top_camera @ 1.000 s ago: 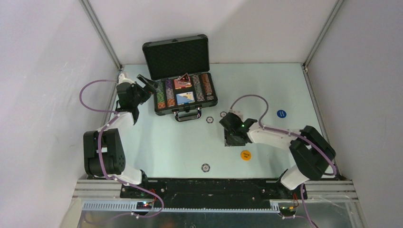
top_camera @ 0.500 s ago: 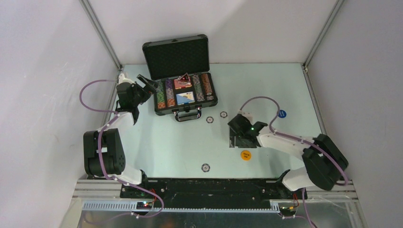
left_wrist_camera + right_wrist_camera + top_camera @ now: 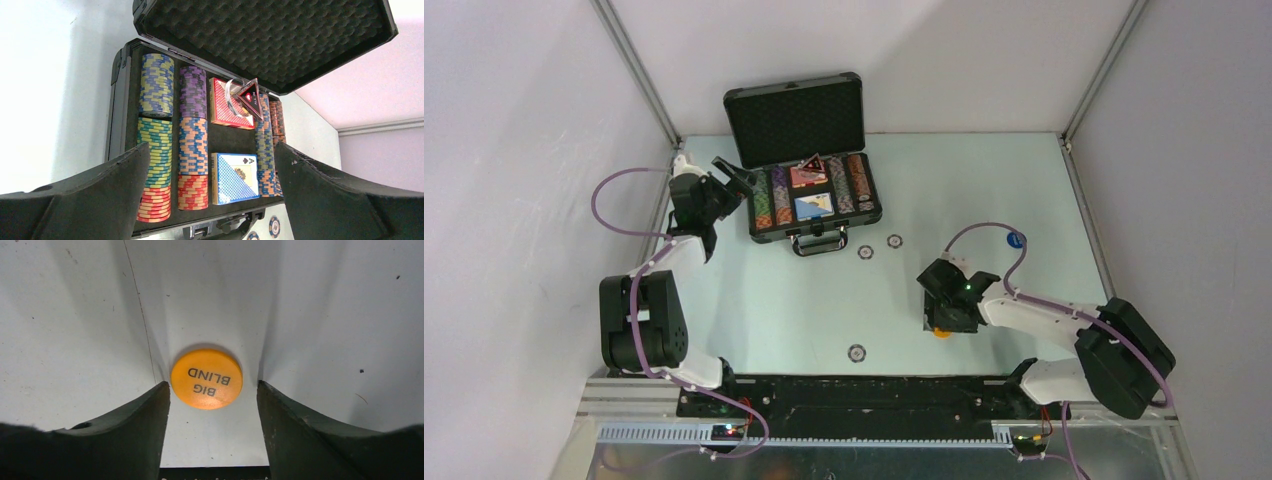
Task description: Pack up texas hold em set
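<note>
The black briefcase (image 3: 770,228) lies open at the back of the table, its foam-lined lid (image 3: 796,113) standing upright. Inside are rows of multicoloured chips (image 3: 156,150), a red-patterned card deck (image 3: 223,111), a blue deck (image 3: 235,177) and a dark triangular marker (image 3: 250,96). My left gripper (image 3: 736,175) hangs open at the case's left side, holding nothing (image 3: 212,160). My right gripper (image 3: 212,390) is open and low over the table, one fingertip on each side of the orange "BIG BLIND" button (image 3: 206,379), which is mostly hidden under it in the top view (image 3: 941,332).
A blue button (image 3: 1016,240) lies right of centre. Two loose chips (image 3: 865,252) (image 3: 894,240) sit to the right of the case's handle (image 3: 816,243), and a third chip (image 3: 856,352) lies near the front edge. Walls close in the table on both sides.
My right arm has swung right and toward the front edge, coming down over the orange button, and its jaws have opened wider. The left arm has not moved.
</note>
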Controlling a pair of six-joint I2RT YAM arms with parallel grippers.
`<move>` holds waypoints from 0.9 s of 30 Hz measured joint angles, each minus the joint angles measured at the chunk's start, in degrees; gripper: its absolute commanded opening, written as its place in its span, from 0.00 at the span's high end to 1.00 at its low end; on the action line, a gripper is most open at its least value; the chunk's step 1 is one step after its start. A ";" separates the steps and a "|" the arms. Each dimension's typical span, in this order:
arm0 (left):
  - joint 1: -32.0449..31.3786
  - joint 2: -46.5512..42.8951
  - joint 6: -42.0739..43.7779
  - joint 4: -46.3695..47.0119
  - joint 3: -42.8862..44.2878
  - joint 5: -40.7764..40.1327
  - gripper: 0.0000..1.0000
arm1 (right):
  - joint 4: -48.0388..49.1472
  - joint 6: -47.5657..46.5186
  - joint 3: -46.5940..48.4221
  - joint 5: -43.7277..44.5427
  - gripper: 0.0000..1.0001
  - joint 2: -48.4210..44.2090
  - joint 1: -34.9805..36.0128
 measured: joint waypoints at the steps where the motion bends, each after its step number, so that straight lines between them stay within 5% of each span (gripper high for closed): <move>1: 0.00 0.00 0.00 0.00 0.00 0.00 0.02 | 0.04 -0.02 0.00 0.02 0.37 0.11 0.11; 27: 0.00 0.11 0.00 0.00 0.00 0.00 0.02 | 9.53 -2.01 6.01 -0.96 0.50 9.16 2.47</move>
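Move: Just beneath the right hand, about 1 cm below and centred between its open fingers, lies the orange big blind button, flat on the table. One loose chip is about 16 cm to the hand's left and 4 cm back; two more lie farther out, some 21 cm ahead and 15 cm left, and 24 cm ahead and 9 cm left. From the left hand the button is roughly 28 cm back, 41 cm right and 16 cm below. Closing partway, the right fingers come in on the orange button from both sides and nip its rim while, after a brief hold, the hand drags it along the table towards the case, about 5 cm left and 3 cm forward, at nearly constant height and still gaining speed. The hand turns only slightly. ##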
